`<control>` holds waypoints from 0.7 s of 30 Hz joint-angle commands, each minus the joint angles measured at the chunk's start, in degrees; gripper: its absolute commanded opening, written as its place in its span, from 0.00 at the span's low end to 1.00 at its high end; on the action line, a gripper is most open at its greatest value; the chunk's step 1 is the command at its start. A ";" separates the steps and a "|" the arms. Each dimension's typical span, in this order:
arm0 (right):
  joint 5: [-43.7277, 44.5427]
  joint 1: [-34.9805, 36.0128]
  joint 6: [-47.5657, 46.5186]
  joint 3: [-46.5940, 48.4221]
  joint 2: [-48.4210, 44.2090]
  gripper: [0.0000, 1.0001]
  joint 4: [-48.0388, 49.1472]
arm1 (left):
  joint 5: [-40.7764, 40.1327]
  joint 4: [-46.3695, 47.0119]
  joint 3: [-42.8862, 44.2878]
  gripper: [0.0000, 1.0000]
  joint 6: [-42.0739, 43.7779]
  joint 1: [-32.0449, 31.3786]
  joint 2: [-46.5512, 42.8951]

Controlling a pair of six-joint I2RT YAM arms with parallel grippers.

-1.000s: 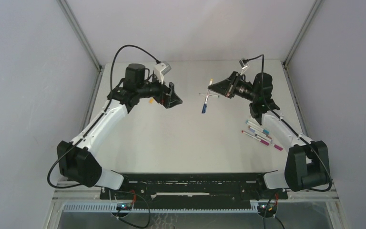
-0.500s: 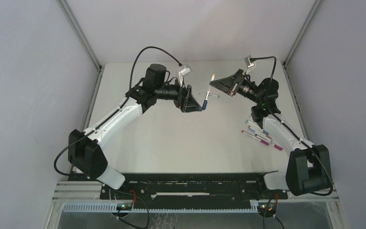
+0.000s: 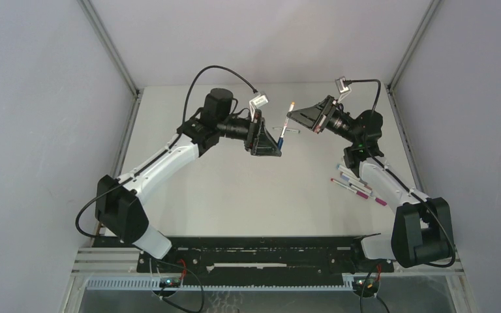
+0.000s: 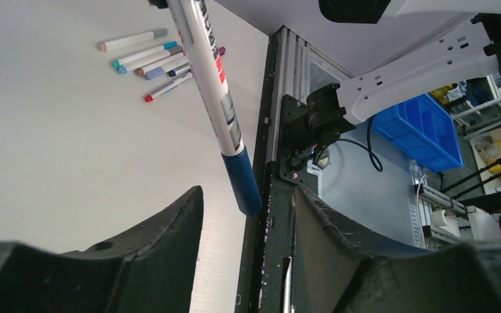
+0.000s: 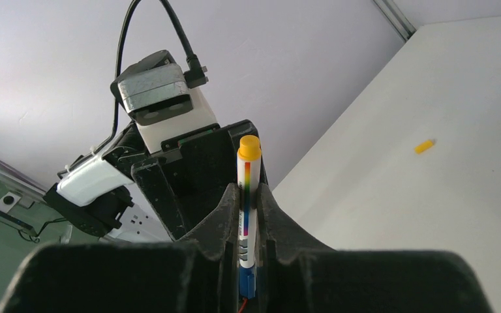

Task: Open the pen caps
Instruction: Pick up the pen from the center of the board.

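My right gripper (image 3: 289,120) (image 5: 248,192) is shut on the barrel of a white pen (image 3: 286,124) (image 5: 244,208) and holds it in the air above the table. The pen's orange-yellow end (image 5: 248,147) points up and away. Its blue pen cap (image 3: 279,141) (image 4: 242,184) points down toward my left gripper (image 3: 271,142) (image 4: 248,195). The left gripper's jaws stand open on either side of the blue cap's tip, with a gap on each side. Several more pens (image 3: 356,185) (image 4: 151,60) lie in a loose bunch on the table's right side.
A loose yellow cap (image 5: 425,145) lies on the table. One more pen (image 3: 289,130) lies flat under the held one. The black base rail (image 4: 278,150) runs along the table's near edge, and a blue bin (image 4: 424,124) stands off the table.
My left arm has swung right, bringing its gripper up to the blue cap, and its jaws have narrowed. My right gripper has shifted slightly up and right, still holding the pen.
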 commanded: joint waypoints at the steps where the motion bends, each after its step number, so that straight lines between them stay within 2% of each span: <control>1: -0.49 0.47 0.91 -0.15 -1.94 0.00 4.19 | 2.93 2.37 3.39 0.54 -1.40 -0.74 0.78; 8: -0.86 0.66 1.08 -0.37 -1.83 0.00 4.74 | 2.77 2.37 4.01 0.29 -1.52 -0.94 1.11; 12: -1.21 0.90 1.04 -0.31 -1.59 0.00 5.00 | 2.52 2.28 4.51 0.19 -1.68 -0.94 1.15; 15: -1.40 1.01 0.91 -0.32 -1.31 0.00 5.11 | 2.67 2.28 4.70 0.03 -1.89 -0.96 1.11; 18: -1.89 0.78 0.42 -0.31 -1.30 0.00 5.32 | 2.56 1.51 4.61 0.00 -1.01 -0.94 0.80; 19: -2.25 0.57 -0.04 -0.34 -1.42 0.02 5.46 | 2.27 0.96 4.50 0.00 -0.42 -0.94 0.62; 21: -3.43 -0.24 -1.08 -0.08 -1.75 0.19 4.58 | 1.25 -2.17 4.82 0.00 2.57 -0.94 0.00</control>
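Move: The pen's blue cap hangs between the left gripper's part-open pads, about 1 cm to the right of the left hand point and otherwise level with it. The right gripper's closed fingertips grip the same pen some 8 cm ahead, 2 cm right and 5 cm above the left hand point. A white pen lies on the board about 20 cm ahead, 5 cm right and 28 cm below. From the right hand, the blue cap is roughly 8 cm back, 2 cm left and 6 cm below. Close the left gripper from a bit over half open until its pads pinch the blue cap from both sides, easing the hand only about half a centimetre right, down and back as they come together, with no real wrist turn. Keep the right fingers shut on the pen's body, letting that hand drift less than 1 cm back and up; its grip effort drops only at the very end. ##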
